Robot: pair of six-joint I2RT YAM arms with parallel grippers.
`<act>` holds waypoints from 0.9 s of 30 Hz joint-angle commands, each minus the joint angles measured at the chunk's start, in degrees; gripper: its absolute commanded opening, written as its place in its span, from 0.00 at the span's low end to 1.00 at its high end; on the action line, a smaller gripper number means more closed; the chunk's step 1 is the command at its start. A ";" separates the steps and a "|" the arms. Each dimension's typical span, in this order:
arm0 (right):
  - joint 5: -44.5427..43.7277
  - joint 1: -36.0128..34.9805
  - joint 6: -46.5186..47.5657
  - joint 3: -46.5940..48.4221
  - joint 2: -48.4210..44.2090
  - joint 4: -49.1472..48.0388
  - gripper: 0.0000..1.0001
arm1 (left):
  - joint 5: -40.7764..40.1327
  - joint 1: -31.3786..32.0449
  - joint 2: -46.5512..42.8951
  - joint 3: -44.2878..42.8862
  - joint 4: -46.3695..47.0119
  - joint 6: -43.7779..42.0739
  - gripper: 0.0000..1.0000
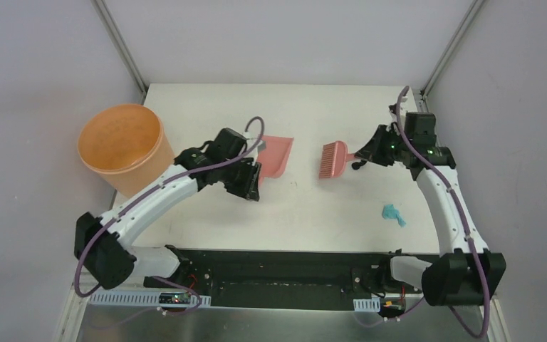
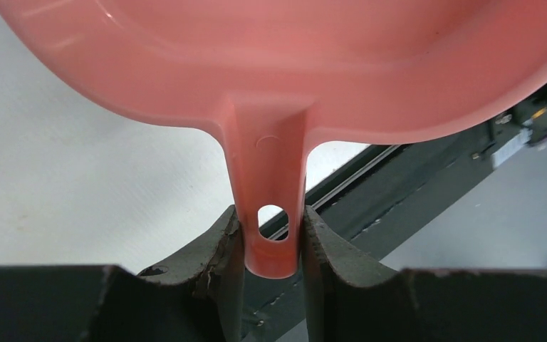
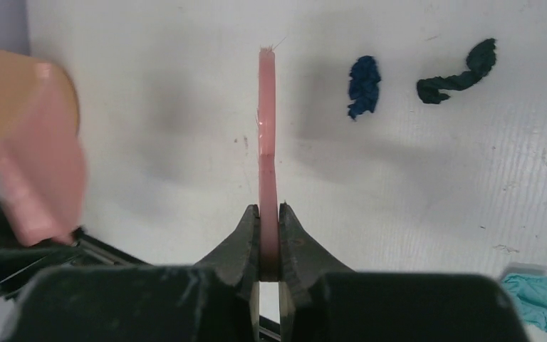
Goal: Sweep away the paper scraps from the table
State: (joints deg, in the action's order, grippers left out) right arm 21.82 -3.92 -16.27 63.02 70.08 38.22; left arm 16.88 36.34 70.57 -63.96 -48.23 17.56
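The pink dustpan (image 1: pixel 276 155) is tilted over the white table (image 1: pixel 206 107), left of centre. My left gripper (image 1: pixel 254 174) is shut on its handle (image 2: pixel 267 214), which sits between the jaws of the left gripper (image 2: pixel 268 222). The pink hand brush (image 1: pixel 334 158) hangs to the right of the pan. It shows edge-on as a thin brush (image 3: pixel 267 135), and my right gripper (image 3: pixel 269 214) is shut on it. Of the paper scraps, a light teal one (image 1: pixel 393 214) lies near the right arm, while a dark blue one (image 3: pixel 364 85) and a dark teal one (image 3: pixel 458 75) lie beyond the brush.
A big orange bucket (image 1: pixel 119 146) stands at the table's left edge, beside the left arm. Metal frame posts rise at the two back corners. The black front rail (image 1: pixel 278 267) runs between the arm bases.
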 commanded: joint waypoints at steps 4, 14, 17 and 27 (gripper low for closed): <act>17.20 9.98 12.85 9.98 -9.05 16.08 0.00 | -5.08 7.09 11.99 1.29 1.97 -7.52 0.01; -19.91 18.35 33.62 18.27 -6.48 33.70 0.00 | -7.73 10.55 13.30 4.91 0.69 -8.97 0.03; -28.96 18.99 36.98 14.02 -9.42 33.07 0.00 | -9.97 12.42 15.28 4.37 -1.16 -9.45 0.03; -32.88 22.17 32.39 6.61 -6.78 34.50 0.00 | -11.68 13.91 22.01 3.78 -2.97 -7.77 0.11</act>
State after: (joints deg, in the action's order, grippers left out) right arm -8.84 17.47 17.63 70.11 61.80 72.79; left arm 7.29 49.54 91.81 -59.24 -50.85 9.56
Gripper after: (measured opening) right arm 0.081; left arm 0.297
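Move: The light-blue scrap the brush goes for lies some 15 cm to the right of the right hand, about 10 cm back and 19 cm below. The navy scrap lies straight left-right in line, about 5 cm ahead and 19 cm down; the black scrap 6 cm ahead, 7 cm to the right. From the left hand, the bare table spot for the dustpan is 5 cm back and 17 cm down, the light-blue scrap about 40 cm right and level. Carry the brush, still gripped and clear of the table, about 20 cm right and 13 cm back past the light-blue scrap to its right side, rising some 8 cm first and sinking again, rolling the right hand some 40 degrees right side up. Meanwhile lower the left gripper about 13 cm and draw it back 5 cm, keeping the dustpan pinched and tilting it down close to the table. ##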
